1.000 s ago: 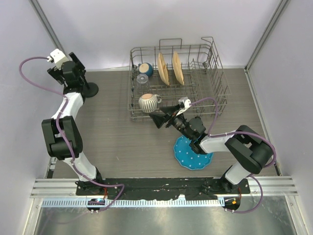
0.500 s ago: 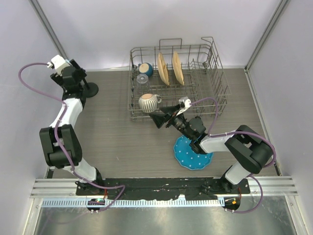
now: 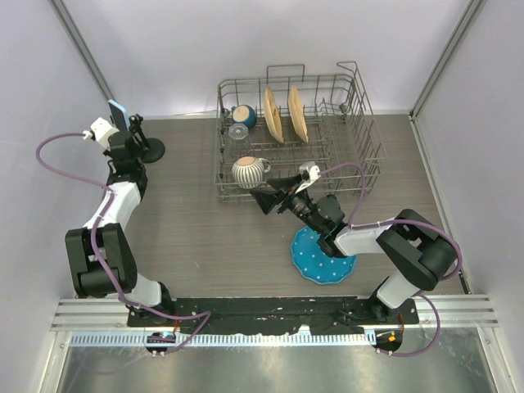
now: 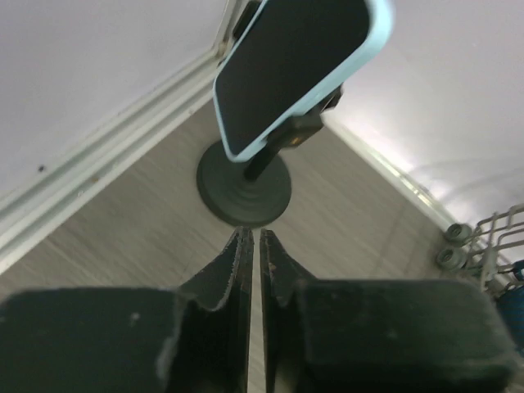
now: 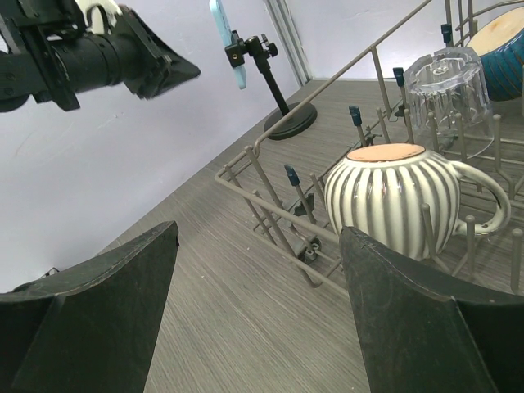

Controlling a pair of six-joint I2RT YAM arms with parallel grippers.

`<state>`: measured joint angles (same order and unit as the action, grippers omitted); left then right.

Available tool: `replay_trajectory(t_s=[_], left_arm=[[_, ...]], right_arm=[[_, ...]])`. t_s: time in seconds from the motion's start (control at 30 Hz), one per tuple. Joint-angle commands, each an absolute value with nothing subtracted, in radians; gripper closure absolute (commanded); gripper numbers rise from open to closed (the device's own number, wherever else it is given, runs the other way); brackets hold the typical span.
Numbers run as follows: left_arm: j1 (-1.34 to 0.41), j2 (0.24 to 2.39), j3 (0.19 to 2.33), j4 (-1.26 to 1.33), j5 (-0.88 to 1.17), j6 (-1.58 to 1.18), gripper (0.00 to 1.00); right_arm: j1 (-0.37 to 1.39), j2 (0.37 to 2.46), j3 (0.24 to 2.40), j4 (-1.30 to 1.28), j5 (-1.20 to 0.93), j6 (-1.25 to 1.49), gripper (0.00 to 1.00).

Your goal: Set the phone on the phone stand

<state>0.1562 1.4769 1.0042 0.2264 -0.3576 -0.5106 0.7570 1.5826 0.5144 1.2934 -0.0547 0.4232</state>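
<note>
The phone [image 4: 295, 70], dark-faced with a light blue rim, rests tilted in the cradle of the black phone stand [image 4: 244, 182]. From above, the phone [image 3: 118, 114] sits over the stand's round base [image 3: 151, 149] at the table's far left. My left gripper [image 4: 253, 233] is just short of the base, its jaws drawn together to a thin slit with nothing between them and clear of the phone. My right gripper [image 5: 258, 233] hangs open over the table in front of the rack, holding nothing. The right wrist view also shows the phone [image 5: 219, 41] on its stand [image 5: 289, 124].
A wire dish rack [image 3: 352, 155] stands at the back middle. It holds a striped mug [image 3: 248, 171], an upturned glass [image 3: 238, 131], a blue bowl [image 3: 245, 115] and two upright plates [image 3: 273, 113]. A blue dotted plate [image 3: 315, 258] lies under the right arm. Walls close in at the left and back.
My left gripper has let go of the phone, drawn back toward me from the stand and closed its jaws. The phone now shows on the stand. The right arm has not moved.
</note>
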Motion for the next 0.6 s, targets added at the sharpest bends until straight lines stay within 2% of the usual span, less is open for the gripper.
replay_trajectory(t_s=[0.0,0.03,0.27,0.47,0.57], left_arm=[[0.158,1.515,0.948,0.207,-0.367,-0.721,0.96],[0.163,1.526,0.94,0.212,-0.368,-0.75,0.99],[0.205,1.673,0.855,0.306,-0.29,-1.112,1.0],[0.232,1.83,0.856,0.463,-0.252,-1.169,1.0],[0.235,1.893,0.885,0.454,-0.241,-1.209,1.0]], right_arm=[[0.75,1.577,0.535,1.491,-0.06,0.433,0.15],[0.75,1.577,0.534,1.491,-0.057,0.433,0.15],[0.744,1.568,0.526,1.497,-0.055,0.433,0.15],[0.738,1.565,0.518,1.505,-0.052,0.439,0.15],[0.735,1.566,0.518,1.506,-0.052,0.443,0.15]])
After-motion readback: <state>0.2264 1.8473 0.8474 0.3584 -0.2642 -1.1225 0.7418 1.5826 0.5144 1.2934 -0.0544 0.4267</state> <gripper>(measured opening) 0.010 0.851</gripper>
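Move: The phone stand's round base is some 6 cm ahead of the left hand, 2 cm to its right and about 22 cm below it. The phone, already up on the stand, has its middle about 6 cm ahead, 3 cm left and 3 cm above the hand; the stand's clamp is about 5 cm ahead, 3 cm right and roughly level. From the idle right hand the base lies some 20 cm ahead, 43 cm left and 20 cm below. The left hand drops almost straight down, nearly 20 cm, from beside the phone towards the stand's base, coming low over the table on the robot's side of the base. Its nearly shut fingers close fully at the very start with nothing between them, while the wrist rolls some 35 degrees, left side sinking, so that the fingertips dip more steeply towards the table. ##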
